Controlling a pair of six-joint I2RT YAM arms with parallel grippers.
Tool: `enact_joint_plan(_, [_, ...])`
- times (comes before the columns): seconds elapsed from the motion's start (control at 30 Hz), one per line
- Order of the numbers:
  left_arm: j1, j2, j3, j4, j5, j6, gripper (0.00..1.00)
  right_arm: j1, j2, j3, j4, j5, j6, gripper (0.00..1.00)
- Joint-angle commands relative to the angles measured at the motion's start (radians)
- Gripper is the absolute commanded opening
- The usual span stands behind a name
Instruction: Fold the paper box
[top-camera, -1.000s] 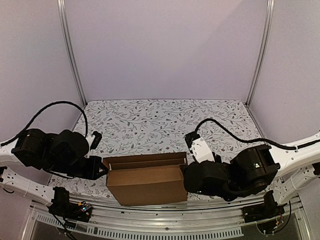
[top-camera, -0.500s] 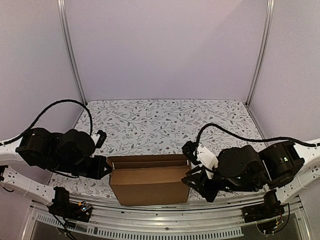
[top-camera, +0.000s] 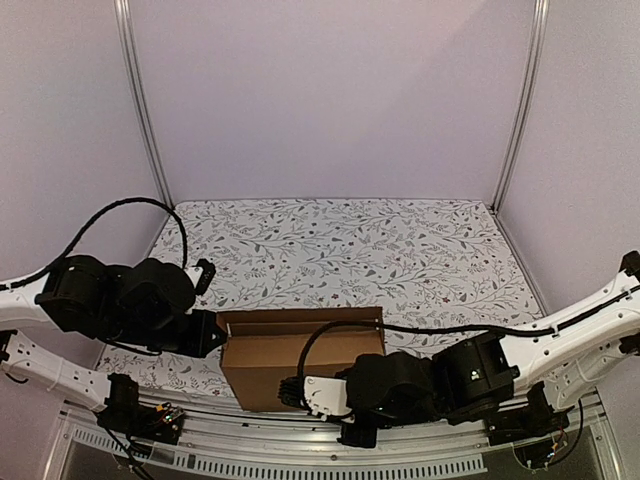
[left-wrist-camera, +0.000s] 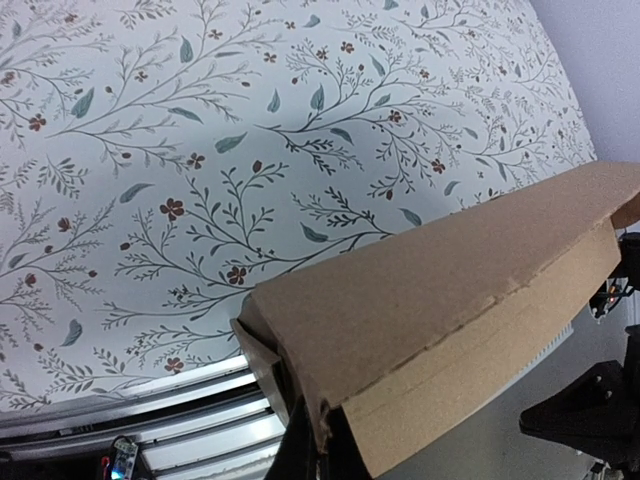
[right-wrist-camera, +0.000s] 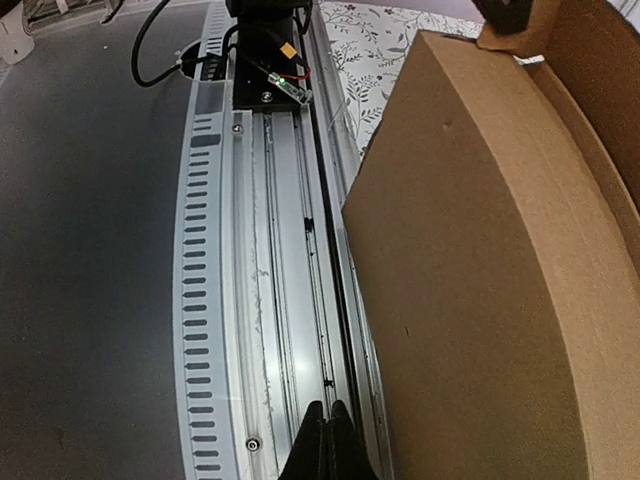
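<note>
The paper box (top-camera: 300, 352) is a brown cardboard tray standing open at the table's near edge. My left gripper (top-camera: 214, 333) is at its left end, shut on the end wall's edge. In the left wrist view the cardboard (left-wrist-camera: 440, 290) runs down between the dark fingers (left-wrist-camera: 300, 455). My right gripper (top-camera: 287, 392) lies low in front of the box's front wall, pointing left. In the right wrist view it (right-wrist-camera: 327, 440) is shut with nothing between its fingertips, over the metal rail and just left of the front wall (right-wrist-camera: 480, 260).
A slotted aluminium rail (right-wrist-camera: 280, 250) runs along the table's near edge (top-camera: 300, 445), right beside the box. A small circuit board with a green light (right-wrist-camera: 275, 85) sits on the left arm's base. The floral tablecloth (top-camera: 330, 250) stretches behind the box to the walls.
The right arm has swung from the box's right end round to its front, and its jaws have closed on nothing. The box has slid slightly right. The left gripper has kept its hold.
</note>
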Motion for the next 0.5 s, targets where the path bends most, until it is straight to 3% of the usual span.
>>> enact_joint_plan(0.0, [-0.017,0.052,-0.028,-0.092,0.054,-0.005,0.0,0.006,0.134,0.05,0.192,0.024,-0.175,0.0])
enact_joint_plan(0.17, [-0.017,0.08,-0.018,-0.087,0.062,0.002,0.0,-0.012,0.261,0.087,0.352,0.093,-0.234,0.0])
enact_joint_plan(0.47, [-0.017,0.095,-0.005,-0.088,0.073,0.004,0.0,-0.086,0.402,0.175,0.459,0.147,-0.246,0.0])
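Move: The box's left end lies some 17 cm to the right hand's left, about 6 cm farther out and 4 cm lower. The left gripper, still pinching that end's upper edge, is about 18 cm left of the right hand, 9 cm farther out and 2 cm higher; the box's middle is about 5 cm left and 6 cm ahead. From the left hand, the left end's middle is some 3 cm back, 1 cm right and 6 cm down. With its fingers already shut, the right hand sweeps about 10 cm left along the box's near side towards the left end, first dipping some 4 cm, then curving forward about 3 cm and rising slightly as the wrist tilts some 15 degrees to swing the fingertips forward. The left hand keeps its pinch on the box's left edge and eases about 1 cm to the right; no touch of the right fingers on the box can be made out. ##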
